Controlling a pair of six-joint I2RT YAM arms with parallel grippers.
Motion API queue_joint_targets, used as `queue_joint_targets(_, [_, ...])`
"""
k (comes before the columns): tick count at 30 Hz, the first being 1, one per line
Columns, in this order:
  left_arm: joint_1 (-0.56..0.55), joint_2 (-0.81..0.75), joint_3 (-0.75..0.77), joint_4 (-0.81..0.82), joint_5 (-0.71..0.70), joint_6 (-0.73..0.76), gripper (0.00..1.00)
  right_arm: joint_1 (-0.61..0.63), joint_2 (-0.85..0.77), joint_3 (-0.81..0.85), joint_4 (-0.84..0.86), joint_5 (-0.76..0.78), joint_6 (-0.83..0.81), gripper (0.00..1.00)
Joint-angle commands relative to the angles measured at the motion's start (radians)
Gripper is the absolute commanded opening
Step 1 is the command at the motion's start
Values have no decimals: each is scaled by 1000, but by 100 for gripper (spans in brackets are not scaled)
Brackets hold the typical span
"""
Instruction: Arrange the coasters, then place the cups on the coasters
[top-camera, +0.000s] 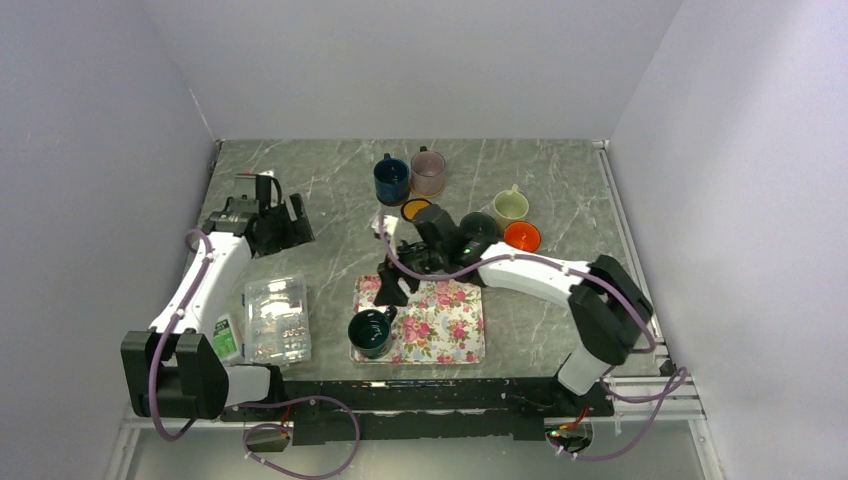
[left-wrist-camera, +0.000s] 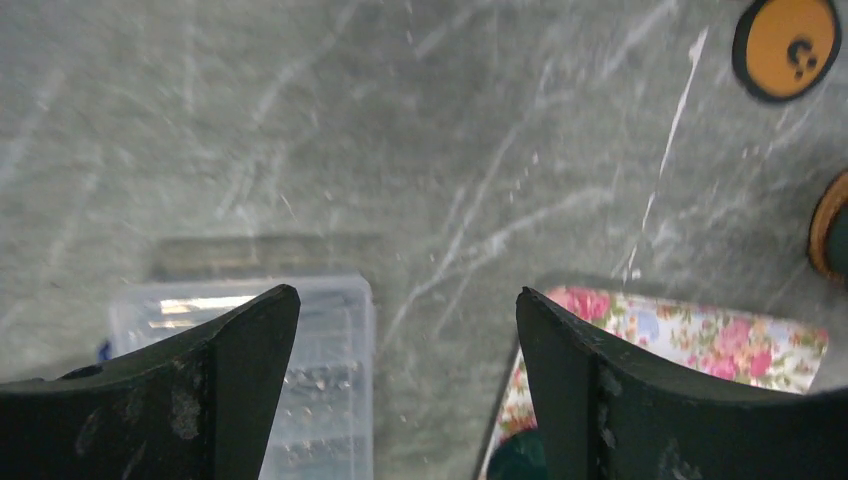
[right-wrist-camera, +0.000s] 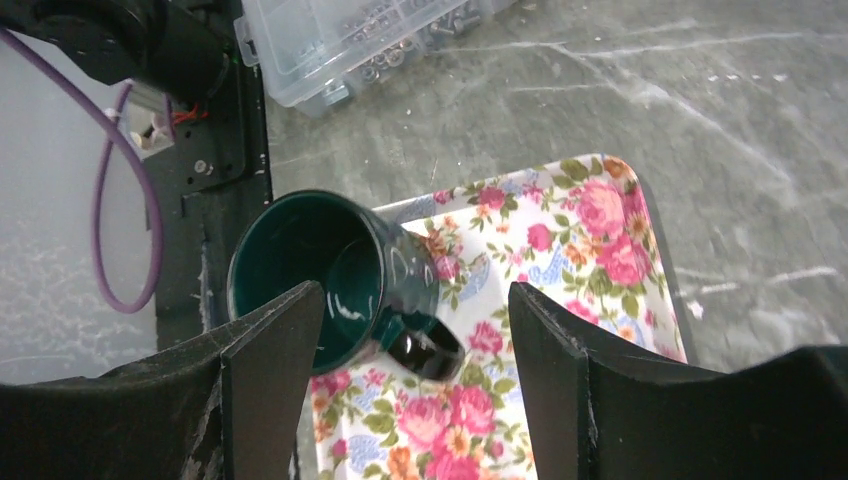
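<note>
One dark green cup (top-camera: 372, 332) (right-wrist-camera: 320, 270) stands on the near left corner of the floral tray (top-camera: 450, 320). My right gripper (top-camera: 398, 283) (right-wrist-camera: 410, 295) hovers open above it, and the cup's handle (right-wrist-camera: 425, 345) shows between the fingers. A navy cup (top-camera: 391, 180) and a mauve cup (top-camera: 428, 172) stand at the back. A cream cup (top-camera: 510, 207), an orange cup (top-camera: 521, 237) and a second dark green cup (top-camera: 478, 228) stand to the right. A black coaster with an orange face (top-camera: 415, 209) (left-wrist-camera: 787, 45) lies flat. My left gripper (top-camera: 282, 208) (left-wrist-camera: 406, 292) is open and empty at the far left.
A clear plastic compartment box (top-camera: 276, 318) (left-wrist-camera: 300, 380) (right-wrist-camera: 350, 40) lies left of the tray (left-wrist-camera: 700, 340) (right-wrist-camera: 560, 250). A round thing with an orange-brown rim (left-wrist-camera: 830, 240) is cut off at the left wrist view's right edge. Walls close in the table on three sides.
</note>
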Motion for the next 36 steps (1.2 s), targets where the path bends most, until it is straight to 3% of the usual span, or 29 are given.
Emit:
queue_joint_targets(1, [88,4,52,111,-3,74,85,50,89,123,-34,46,-91,71])
queue_joint_targets(6, [184,27,36,123,76,66,85,79,162,194,-128,50,-139,69])
queue_joint_targets(15, [213,27,31,124,96,60,84,134,228,217,-199,145,-167,62])
queue_joint_targets(17, [214,27,31,123,96,60,84,142,227,212,-192,180,-162,53])
queue_joint_targets(22, [215,32,30,122,95,60,84,158,159,170,-170,370,-97,12])
queue_joint_targets(24, [216,31,29,121,91,60,84,157,108,139,-169,450,-51,0])
queue_joint_targets(29, [216,31,27,122,87,57,83,157,-21,67,-216,717,192,0])
queue_joint_targets(36, [217,35,25,121,100,52,83,159,-114,26,-465,1027,660,0])
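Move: The green cup stands on the flowered tray, its middle about 6 cm back and 4 cm left of the right hand and some 10 cm below it, handle towards forward-right. The tray's middle lies roughly 6 cm to that hand's right, 1 cm back and 14 cm below; the parts box is level with it, about 24 cm to its left. From the left hand the cup is some 18 cm back and 16 cm right, 10 cm lower. The green cup's rim is taken by the right hand: open fingers sink about 7 cm, easing left and slightly back while tipping further down, then pinch the wall on its forward-right side, one finger inside. Holding it, the hand swings some 9 cm right, a little forward and up, turning clockwise about 40 degrees. The empty left hand first slides about 6 cm left and some 3 cm forward, still open, then stays. ##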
